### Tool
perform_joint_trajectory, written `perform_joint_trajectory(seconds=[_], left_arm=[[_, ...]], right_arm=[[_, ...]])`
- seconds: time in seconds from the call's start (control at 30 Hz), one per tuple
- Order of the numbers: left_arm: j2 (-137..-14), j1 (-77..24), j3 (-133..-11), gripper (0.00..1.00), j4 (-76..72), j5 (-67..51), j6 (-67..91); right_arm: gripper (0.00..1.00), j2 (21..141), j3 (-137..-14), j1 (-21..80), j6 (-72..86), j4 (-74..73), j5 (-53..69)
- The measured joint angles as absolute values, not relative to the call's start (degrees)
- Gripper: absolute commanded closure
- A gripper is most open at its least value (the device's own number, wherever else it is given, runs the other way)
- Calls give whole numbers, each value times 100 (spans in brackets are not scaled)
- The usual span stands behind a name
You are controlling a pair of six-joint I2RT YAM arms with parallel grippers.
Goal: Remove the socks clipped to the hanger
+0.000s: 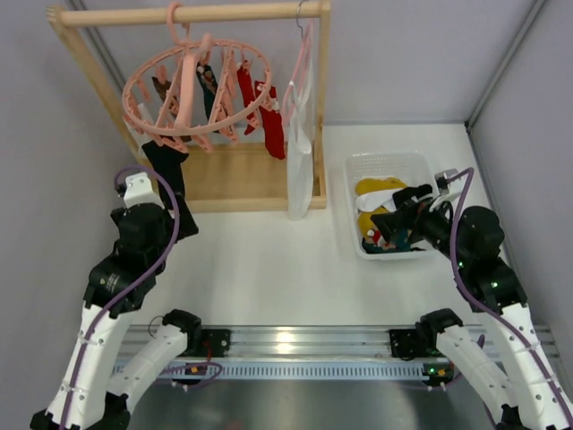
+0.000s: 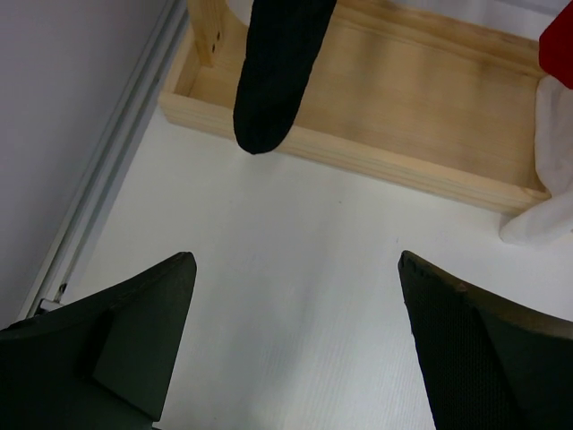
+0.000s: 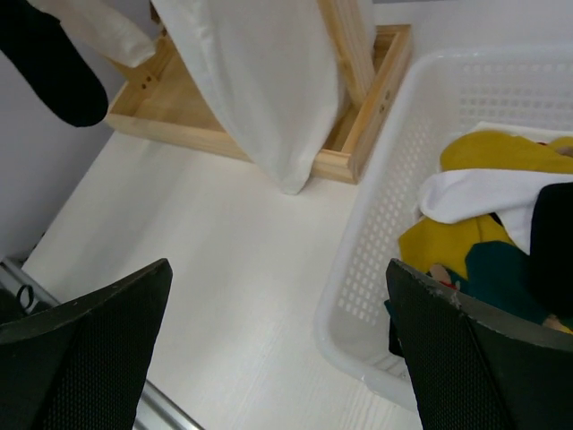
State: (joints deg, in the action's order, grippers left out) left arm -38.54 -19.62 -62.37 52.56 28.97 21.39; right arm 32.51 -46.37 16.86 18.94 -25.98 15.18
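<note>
The round pink hanger (image 1: 192, 90) hangs from a wooden rail, and several socks are clipped to it. A red sock (image 1: 271, 121) hangs on its right side and a black sock (image 1: 166, 161) on its lower left, with darker ones between them. In the left wrist view the black sock's toe (image 2: 273, 72) dangles over the wooden base (image 2: 376, 98), ahead of my left gripper (image 2: 295, 260), which is open and empty. My left gripper (image 1: 183, 222) sits just below that sock. My right gripper (image 1: 401, 219) is open and empty over the basket's left edge, with its jaws wide apart (image 3: 277, 267).
A white basket (image 1: 354, 206) at the right holds yellow, white and teal socks (image 3: 501, 215). A long white cloth (image 1: 300, 170) hangs on a slim hanger by the frame's right post. The wooden rail frame (image 1: 192, 13) stands at the back. Walls close in on both sides.
</note>
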Motion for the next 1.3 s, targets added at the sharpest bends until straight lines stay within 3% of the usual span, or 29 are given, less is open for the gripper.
perform_joint_trajectory(seconds=[0.43, 0.87, 1.13, 1.2, 1.3], left_arm=[[-4375, -1894, -5798, 2, 3365, 3203, 1011], [-4827, 117, -4582, 2, 1253, 1651, 362], [-5398, 711, -3979, 2, 242, 530, -224], [-5481, 729, -3968, 10, 32, 373, -349], [-5509, 744, -3920, 50, -242, 64, -508]], right_arm=[[0, 3319, -4574, 1686, 2093, -1920, 2445], [1, 3345, -4447, 1688, 2073, -1417, 3236], [1, 3277, -4272, 1688, 1959, -1424, 3428], [0, 3208, -4272, 1739, 1949, -1413, 3415], [0, 3098, -4272, 1922, 1907, -1406, 3411]])
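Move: The black sock to be pulled hangs about 15 cm ahead of the left hand and some 5 cm to its left, its middle about level with the hand. The cream sock hangs roughly 7 cm beyond it and 2 cm farther left; the nearer red sock is some 22 cm ahead of the hand and 17 cm to its right, both a little higher. From the right hand the black sock is about 50 cm to the left and 14 cm ahead. Bring the open left gripper forward about 14 cm to the black sock, rising a little at first, then bearing left some 5 cm and sinking to end about 6 cm lower. Roll its left side up slightly and start closing the fingers around the sock's lower part. Meanwhile draw the empty right hand left about 5 cm, back and a little up, turning it some 20 degrees counter-clockwise. ##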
